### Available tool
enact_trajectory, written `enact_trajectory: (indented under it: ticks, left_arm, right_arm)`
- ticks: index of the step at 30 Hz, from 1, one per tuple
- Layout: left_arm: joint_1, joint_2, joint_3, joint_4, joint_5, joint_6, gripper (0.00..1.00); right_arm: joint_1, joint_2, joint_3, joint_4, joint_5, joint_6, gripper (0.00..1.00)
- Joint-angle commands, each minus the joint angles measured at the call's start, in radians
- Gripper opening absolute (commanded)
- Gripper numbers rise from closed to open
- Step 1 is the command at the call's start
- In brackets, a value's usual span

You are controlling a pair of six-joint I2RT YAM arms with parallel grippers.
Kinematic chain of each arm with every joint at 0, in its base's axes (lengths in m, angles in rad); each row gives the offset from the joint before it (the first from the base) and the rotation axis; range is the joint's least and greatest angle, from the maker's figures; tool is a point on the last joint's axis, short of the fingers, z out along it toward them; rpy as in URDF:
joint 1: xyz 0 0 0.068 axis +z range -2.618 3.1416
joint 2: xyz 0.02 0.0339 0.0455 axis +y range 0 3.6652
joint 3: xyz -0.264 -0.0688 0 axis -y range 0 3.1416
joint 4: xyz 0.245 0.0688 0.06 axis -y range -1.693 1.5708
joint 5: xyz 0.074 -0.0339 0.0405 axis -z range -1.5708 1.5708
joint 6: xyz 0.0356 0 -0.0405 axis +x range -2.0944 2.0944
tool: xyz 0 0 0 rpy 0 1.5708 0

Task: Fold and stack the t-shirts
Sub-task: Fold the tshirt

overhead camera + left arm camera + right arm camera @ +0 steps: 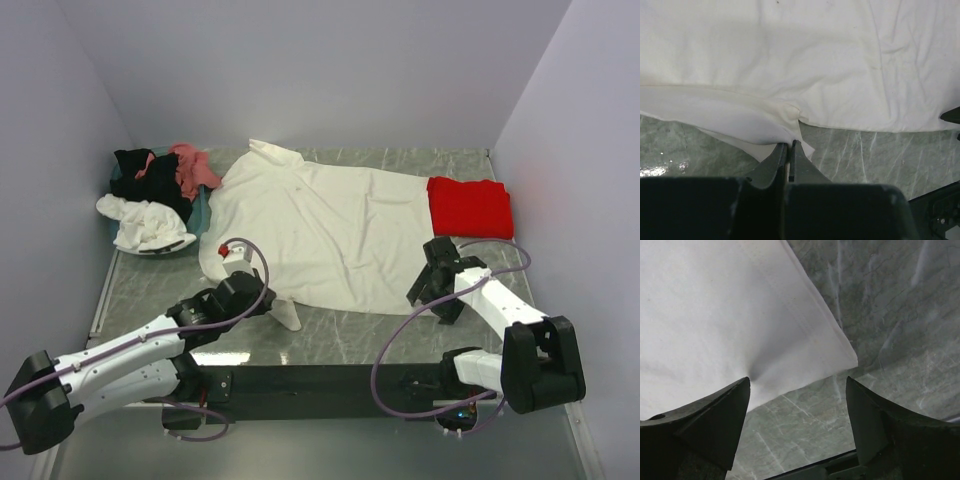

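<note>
A large cream t-shirt [330, 225] lies spread flat across the middle of the table. A bright red t-shirt [470, 207] lies folded at the back right, next to the cream one's edge. My left gripper [268, 300] is shut on the cream shirt's near-left sleeve; in the left wrist view the jaws [790, 145] pinch a fold of the white cloth [790, 60]. My right gripper [432, 293] stands open at the shirt's near-right corner. In the right wrist view one fingertip [742, 387] presses on the cloth [715, 315] and the other hangs over bare table; the gap [797, 382] holds nothing.
At the back left a teal basket [200, 212] holds a heap of black [140, 175], pink [190, 165] and white [145, 225] t-shirts. Walls close in the table on the left, back and right. Grey marble tabletop [350, 335] shows along the near edge.
</note>
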Motion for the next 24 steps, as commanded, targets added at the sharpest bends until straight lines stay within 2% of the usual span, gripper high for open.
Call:
enact_trajectory:
  ticks: [1,4,7,10,11,13,14,15,24]
  left_arm:
    - [0.009,-0.035,-0.004,0.006,-0.001,0.025,0.01]
    - [0.009,-0.049,-0.006,-0.009,-0.007,0.022,0.01]
    - [0.01,-0.058,-0.013,-0.009,0.001,0.016,0.01]
    - [0.012,-0.067,-0.019,-0.009,0.013,0.006,0.01]
    - [0.012,-0.073,-0.021,-0.011,0.015,0.003,0.01]
    - [0.012,-0.081,-0.025,-0.012,0.012,-0.003,0.01]
    - [0.012,-0.09,-0.025,-0.021,0.01,-0.003,0.01]
    - [0.012,-0.095,-0.025,-0.028,0.006,-0.004,0.01]
    - [0.012,-0.195,-0.022,-0.104,0.025,-0.004,0.01]
  right_arm:
    - [-0.008,-0.017,-0.011,0.0,0.046,0.047,0.83]
    - [-0.008,0.009,-0.022,0.026,0.043,0.048,0.79]
    - [-0.008,0.025,-0.031,0.045,0.044,0.05,0.65]
    - [-0.008,0.025,-0.038,0.05,0.046,0.042,0.47]
    - [-0.007,0.02,-0.04,0.05,0.046,0.041,0.35]
    - [-0.007,0.009,-0.049,0.051,0.057,0.041,0.23]
    - [-0.007,0.008,-0.054,0.054,0.052,0.039,0.09]
    - [-0.007,0.006,-0.052,0.056,0.043,0.038,0.01]
    - [0.012,-0.026,-0.02,-0.01,0.026,0.03,0.0]
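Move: The white t-shirt's near hem lies between the right hand's open fingers, about 1 cm below; its near right corner is some 4 cm to the right and 1 cm back. The folded red shirt is roughly 20 cm ahead and 9 cm right. From the left hand, already holding the sleeve up, that hem spot is about 30 cm right, 3 cm back and 7 cm below. Right fingers pinch shut on the near hem; left hand draws its held sleeve about 2 cm left, up, back. ##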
